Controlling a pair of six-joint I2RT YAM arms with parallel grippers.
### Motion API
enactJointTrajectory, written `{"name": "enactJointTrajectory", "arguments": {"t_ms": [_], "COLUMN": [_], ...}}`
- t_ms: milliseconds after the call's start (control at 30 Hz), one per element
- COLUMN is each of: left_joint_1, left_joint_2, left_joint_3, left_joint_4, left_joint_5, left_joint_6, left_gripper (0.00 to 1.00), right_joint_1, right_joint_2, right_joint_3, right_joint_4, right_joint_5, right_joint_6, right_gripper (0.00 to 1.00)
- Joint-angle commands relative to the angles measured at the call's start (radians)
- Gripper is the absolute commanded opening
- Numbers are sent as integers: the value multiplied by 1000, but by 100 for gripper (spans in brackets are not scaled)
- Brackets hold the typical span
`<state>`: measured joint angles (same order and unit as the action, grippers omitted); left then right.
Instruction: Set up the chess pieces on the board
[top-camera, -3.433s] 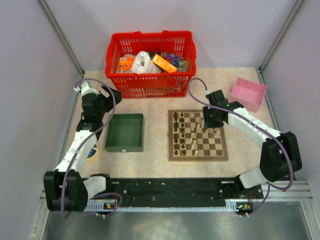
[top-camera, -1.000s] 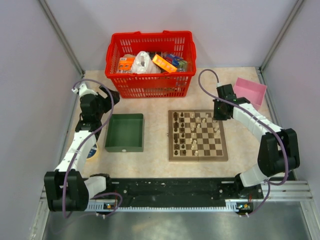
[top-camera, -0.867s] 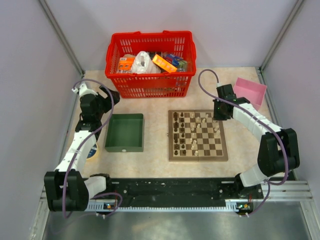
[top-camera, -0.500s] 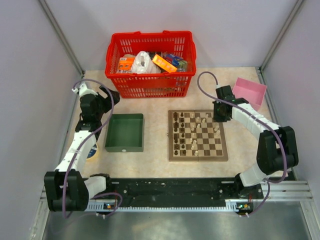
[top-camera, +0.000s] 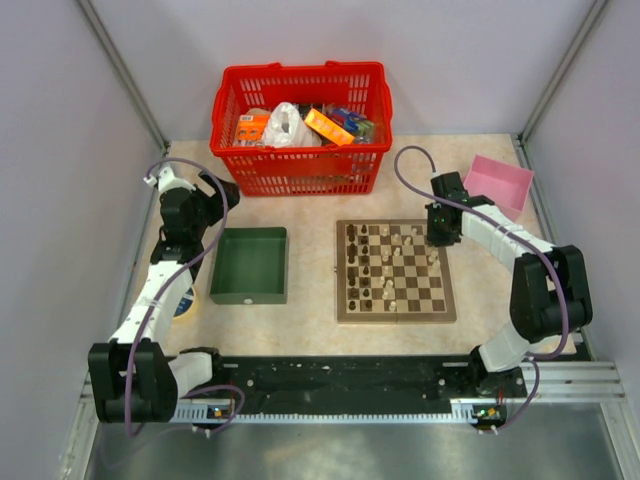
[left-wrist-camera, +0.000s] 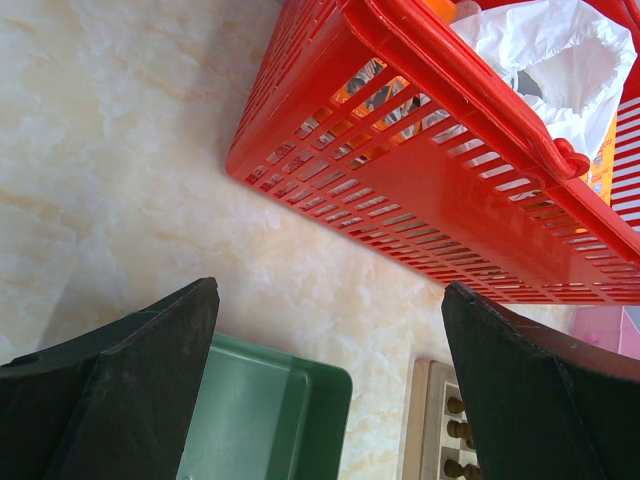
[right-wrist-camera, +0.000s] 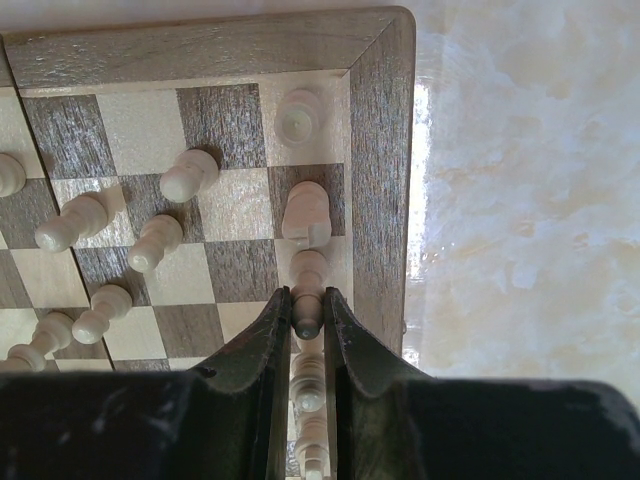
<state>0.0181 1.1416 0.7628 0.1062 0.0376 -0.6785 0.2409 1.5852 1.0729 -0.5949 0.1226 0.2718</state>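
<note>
The board (top-camera: 395, 288) lies right of centre, with dark chess pieces (top-camera: 362, 262) mostly on its left half and pale ones (top-camera: 412, 240) towards the right. My right gripper (right-wrist-camera: 306, 300) sits over the board's far right corner (top-camera: 438, 232), shut on a pale chess piece (right-wrist-camera: 307, 312) in the column along the rim (right-wrist-camera: 380, 150). More pale pieces (right-wrist-camera: 303, 210) stand in line just ahead of it and under the fingers. Whether the pinched piece touches its square is hidden. My left gripper (left-wrist-camera: 330, 300) hangs open and holds nothing, above the green tray's far corner (left-wrist-camera: 300, 400).
A red basket (top-camera: 300, 125) full of packets stands at the back, close to the left gripper (top-camera: 190, 205). A pink bin (top-camera: 497, 185) sits at the back right, just beyond the right arm. A tape roll (top-camera: 186, 303) lies left of the green tray (top-camera: 250, 265).
The right gripper went a short way to the board's far right corner some seconds ago. In the last second only its elbow drew in slightly. The left arm has stayed still.
</note>
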Motion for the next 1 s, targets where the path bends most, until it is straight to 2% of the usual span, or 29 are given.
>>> {"name": "enactJointTrajectory", "arguments": {"t_ms": [0, 767, 933, 967], "left_joint_1": [5, 5, 6, 5], "left_joint_2": [-22, -23, -22, -20], "left_joint_3": [-3, -11, -11, -10], "left_joint_4": [59, 62, 64, 66], "left_joint_5": [10, 5, 8, 8], "left_joint_6": [13, 11, 10, 10], "left_gripper": [99, 99, 99, 99], "right_joint_1": [-9, -11, -9, -9], "right_joint_2": [7, 7, -8, -16], "right_joint_3": [6, 38, 47, 48], "right_joint_4": [12, 1, 1, 1], "right_joint_5": [8, -3, 6, 12], "right_joint_6": [-8, -23, -23, -23], "right_gripper": [12, 33, 35, 39]}}
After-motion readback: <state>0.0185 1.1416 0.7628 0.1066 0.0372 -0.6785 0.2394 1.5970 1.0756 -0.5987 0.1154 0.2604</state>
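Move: The light bishop is already between the right fingertips, its middle some 2 cm below the hand, over the third square from the far corner in the board's right-hand column. The knight stands about 3 cm ahead in that column and the rook about 6 cm ahead; another light piece stands some 3 cm back, in line. From the left hand the bishop lies about 54 cm right, 6 cm back and 17 cm lower. Hold the right hand in place over the board's right-hand column, fingers slanting down and forward, and let go of the bishop: open the fingers gently to about a third of their range, one finger off its left side and one off its right. Don't lift away; keep the tips low around the bishop's head, sinking no more than half a centimetre. ##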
